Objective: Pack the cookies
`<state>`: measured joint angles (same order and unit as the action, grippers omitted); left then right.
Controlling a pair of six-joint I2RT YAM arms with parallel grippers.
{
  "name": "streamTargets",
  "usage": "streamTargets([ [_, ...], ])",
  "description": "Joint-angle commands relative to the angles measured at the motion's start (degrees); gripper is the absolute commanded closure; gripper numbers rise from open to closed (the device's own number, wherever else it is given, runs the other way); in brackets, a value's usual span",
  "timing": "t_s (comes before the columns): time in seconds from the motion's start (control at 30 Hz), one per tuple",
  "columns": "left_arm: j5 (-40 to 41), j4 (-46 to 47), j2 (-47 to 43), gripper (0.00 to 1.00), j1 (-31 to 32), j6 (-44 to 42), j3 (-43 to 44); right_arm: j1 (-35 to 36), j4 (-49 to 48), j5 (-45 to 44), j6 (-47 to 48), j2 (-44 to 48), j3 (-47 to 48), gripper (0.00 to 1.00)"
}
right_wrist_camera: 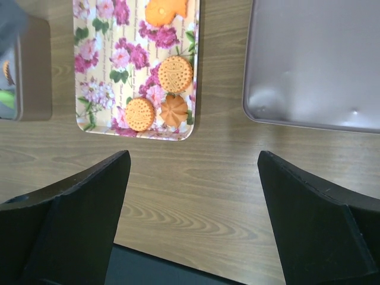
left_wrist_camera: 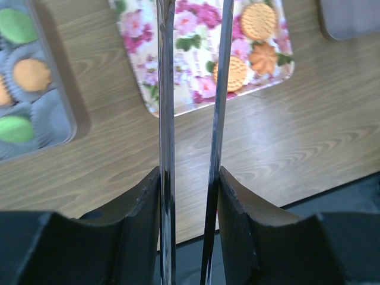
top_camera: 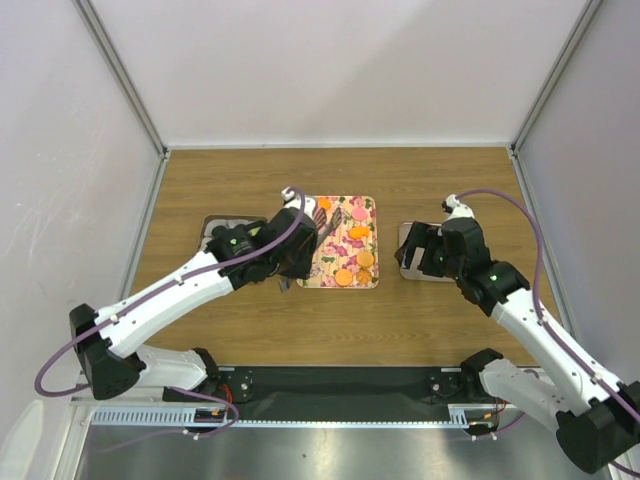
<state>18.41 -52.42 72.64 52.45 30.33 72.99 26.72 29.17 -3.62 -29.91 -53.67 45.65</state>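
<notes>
The floral tray (top_camera: pixel 322 262) holds several cookies: orange ones (top_camera: pixel 358 232) and a pink one (top_camera: pixel 358 212). My left gripper (top_camera: pixel 292 256) is shut on a pair of metal tongs (left_wrist_camera: pixel 167 89) whose blades reach over the tray's left part (left_wrist_camera: pixel 178 65); the tips run out of the wrist view. Three orange cookies (left_wrist_camera: pixel 259 21) lie right of the blades. The grey tin (left_wrist_camera: pixel 56 113) at the left holds green (left_wrist_camera: pixel 16 26) and orange (left_wrist_camera: pixel 31 74) cookies in paper cups. My right gripper (right_wrist_camera: pixel 193 155) is open and empty above bare wood near the tray's corner cookies (right_wrist_camera: pixel 175 74).
The grey lid (right_wrist_camera: pixel 314 65) lies right of the tray, partly under my right gripper (top_camera: pixel 420 250) in the top view. The tin (top_camera: pixel 213 228) is mostly hidden by my left arm. White walls enclose the table on three sides.
</notes>
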Motion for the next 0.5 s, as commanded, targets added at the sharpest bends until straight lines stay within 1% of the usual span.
streamTargets([
  [0.0, -2.3, 5.6, 0.7, 0.56, 2.0, -2.3, -0.5, -0.1, 4.0, -3.8, -2.2, 3.3, 3.7, 0.05],
  [0.13, -2.9, 10.7, 2.1, 0.56, 6.1, -2.4, -2.2, -0.2, 7.0, -6.2, -2.6, 4.8, 5.7, 0.05],
  [0.17, -2.8, 11.8, 2.5, 0.55, 8.3, -2.1, -2.8, -0.2, 7.7, -6.6, -2.6, 4.9, 6.4, 0.05],
  [0.23, -2.9, 15.4, 3.8, 0.55, 10.4, -1.9, -4.4, -0.4, 9.3, -7.8, -2.4, 4.9, 8.7, 0.05],
  [0.27, -2.9, 16.6, 4.2, 0.55, 12.4, -1.9, -4.9, -0.4, 10.0, -8.8, -2.3, 4.5, 9.6, 0.05],
  [0.33, -2.2, 18.1, 5.3, 0.55, 14.3, -1.9, -5.5, -0.9, 12.0, -9.6, -1.7, 4.1, 12.4, 0.05],
  [0.37, -2.2, 20.1, 6.1, 0.55, 16.5, -2.2, -5.8, -1.1, 12.4, -10.4, -1.5, 3.8, 13.2, 0.05],
  [0.47, -1.1, 23.5, 7.4, 0.55, 20.2, -3.9, -6.2, -2.6, 14.1, -10.6, -0.5, 3.1, 16.6, 0.05],
])
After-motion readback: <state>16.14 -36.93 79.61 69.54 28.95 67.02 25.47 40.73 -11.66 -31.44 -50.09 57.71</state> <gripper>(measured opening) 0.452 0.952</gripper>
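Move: The flower-shaped cookie at the near right corner of the flowered tray lies some 8 cm to the right of the left hand, 3 cm back and about 20 cm below it. On the same level, one round cookie lies about 4 cm to the hand's right and 3 cm back, the other 8 cm right and 1 cm ahead. From the right hand the flower cookie is about 7 cm left, 1 cm back and 16 cm below. Towards the flower cookie and the tray's near right corner swings the left hand, speeding up: about 10 cm to the right, some 6 cm back and 4 cm down, turning some 20 degrees clockwise, its long metal fingers still partly open, empty and clear of the cookies. The right hand makes way, rising about 7 cm and drifting 3 cm right, its fingers still wide open. ##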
